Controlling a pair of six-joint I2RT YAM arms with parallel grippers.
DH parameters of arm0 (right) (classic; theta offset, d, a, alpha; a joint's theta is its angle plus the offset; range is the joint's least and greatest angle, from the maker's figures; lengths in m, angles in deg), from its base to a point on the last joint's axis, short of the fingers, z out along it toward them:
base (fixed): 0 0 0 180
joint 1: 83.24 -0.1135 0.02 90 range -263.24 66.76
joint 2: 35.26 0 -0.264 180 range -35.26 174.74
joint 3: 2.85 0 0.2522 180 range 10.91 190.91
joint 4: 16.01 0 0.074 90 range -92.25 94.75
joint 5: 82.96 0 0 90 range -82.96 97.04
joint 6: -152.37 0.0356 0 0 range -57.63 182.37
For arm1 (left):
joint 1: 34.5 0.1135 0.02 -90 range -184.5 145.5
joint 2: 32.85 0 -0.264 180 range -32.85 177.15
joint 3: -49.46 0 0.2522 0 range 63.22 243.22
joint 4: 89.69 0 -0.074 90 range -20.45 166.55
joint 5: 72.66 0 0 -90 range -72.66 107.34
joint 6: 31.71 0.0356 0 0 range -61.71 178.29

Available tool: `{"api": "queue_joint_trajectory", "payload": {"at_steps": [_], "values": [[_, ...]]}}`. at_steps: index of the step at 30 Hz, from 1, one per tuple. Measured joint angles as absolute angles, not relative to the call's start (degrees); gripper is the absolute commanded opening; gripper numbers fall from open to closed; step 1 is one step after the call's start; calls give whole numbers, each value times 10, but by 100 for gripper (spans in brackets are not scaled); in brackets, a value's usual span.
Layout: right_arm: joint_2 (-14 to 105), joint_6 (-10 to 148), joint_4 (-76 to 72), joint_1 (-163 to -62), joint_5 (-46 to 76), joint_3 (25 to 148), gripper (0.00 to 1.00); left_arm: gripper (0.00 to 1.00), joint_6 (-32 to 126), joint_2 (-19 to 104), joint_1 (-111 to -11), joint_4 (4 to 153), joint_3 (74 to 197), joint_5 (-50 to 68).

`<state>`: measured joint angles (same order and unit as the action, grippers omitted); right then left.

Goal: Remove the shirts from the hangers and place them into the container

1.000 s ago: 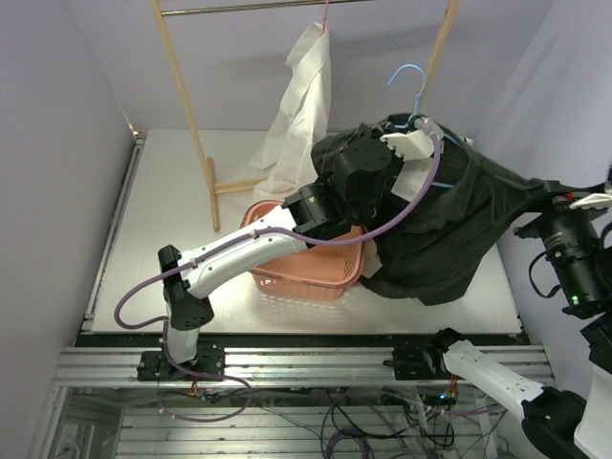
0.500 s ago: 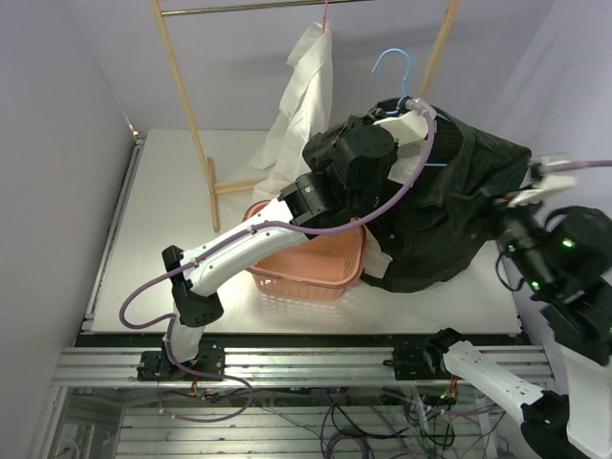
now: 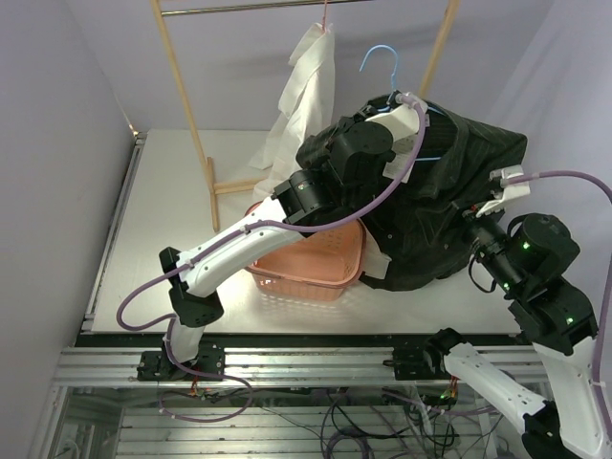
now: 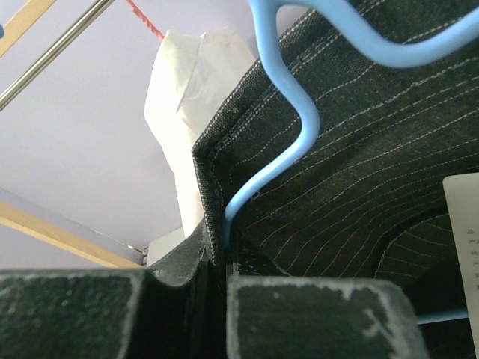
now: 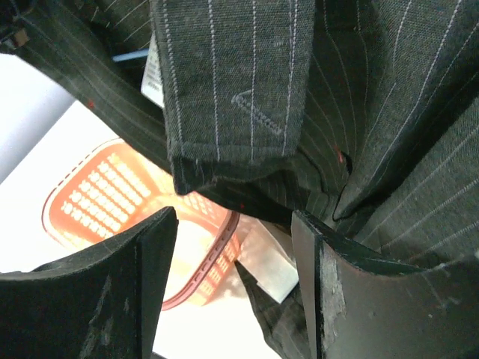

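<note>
My left gripper [image 3: 406,103] holds the dark pinstriped shirt [image 3: 449,182] up above the table, still draped on the light blue hanger [image 3: 382,65]. In the left wrist view its jaws [image 4: 217,273] are shut on the shirt's collar edge [image 4: 224,149], and the blue hanger wire [image 4: 292,112] runs down into them. My right gripper [image 3: 497,191] is open at the shirt's right side, with shirt folds [image 5: 239,90] just above its fingers [image 5: 236,247]. The salmon-pink container [image 3: 316,263] stands below the left arm. The cream-white shirt [image 3: 301,105] hangs on the pink hanger [image 3: 325,14].
The wooden rack frame [image 3: 186,115] and its metal rod [image 3: 249,8] stand at the back of the white table [image 3: 163,220]. The container's rim [image 5: 90,194] shows beneath the right fingers. Purple walls close in both sides.
The left gripper has raised the dark shirt and blue hanger up and to the left. The right arm has swung in from the far right to the shirt's right side.
</note>
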<state>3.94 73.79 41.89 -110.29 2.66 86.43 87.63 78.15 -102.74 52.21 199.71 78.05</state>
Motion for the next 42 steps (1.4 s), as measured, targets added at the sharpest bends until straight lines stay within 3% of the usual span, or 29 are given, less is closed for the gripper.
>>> {"api": "queue_joint_trajectory", "payload": {"at_steps": [7, 14, 15, 18, 24, 35, 42], "values": [[20, 741, 320, -1102, 12, 777, 60, 7, 853, 781, -1029, 495, 1997, 782], [22, 745, 243, -1102, -34, 727, 46, 7, 835, 781, -1030, 476, 1997, 782], [19, 747, 229, -1102, -44, 714, 41, 7, 831, 781, -1030, 472, 1997, 782], [15, 751, 206, -1102, -70, 692, 0, 7, 821, 781, -1030, 464, 1997, 782], [37, 766, 234, -1102, -126, 728, 0, 7, 808, 763, -1030, 468, 1947, 787], [81, 782, 438, -1102, -263, 1011, 0, 7, 772, 672, -1019, 508, 1730, 792], [99, 776, 503, -1103, -334, 1052, 0, 7, 769, 623, -1017, 544, 1654, 771]]}}
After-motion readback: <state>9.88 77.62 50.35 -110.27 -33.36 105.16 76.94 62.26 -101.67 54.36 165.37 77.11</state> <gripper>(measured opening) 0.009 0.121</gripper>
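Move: The dark shirt's near fold, where the right fingers will close, is about 5 cm ahead of the right hand, 1 cm to its right and 3 cm lower. The blue hanger's middle is some 9 cm ahead, 8 cm left and 3 cm higher; the basket about 5 cm ahead, 23 cm left and 32 cm down. From the left hand, the basket lies 8 cm back, 11 cm left and 42 cm down, the white shirt 9 cm ahead, 11 cm left and 15 cm down. The open right hand reaches about 5 cm forward and a little down into the dark shirt's near fold, shuts its fingers on the cloth, then draws it out to the right, up and back by some 10 cm each right and up, turning about 35 degrees clockwise in all. The left hand keeps its pinch on hanger and collar, sinking slowly and then faster with the right hand's pull, roughly 10 cm down and 4 cm left towards the basket, tipping slightly downward. ##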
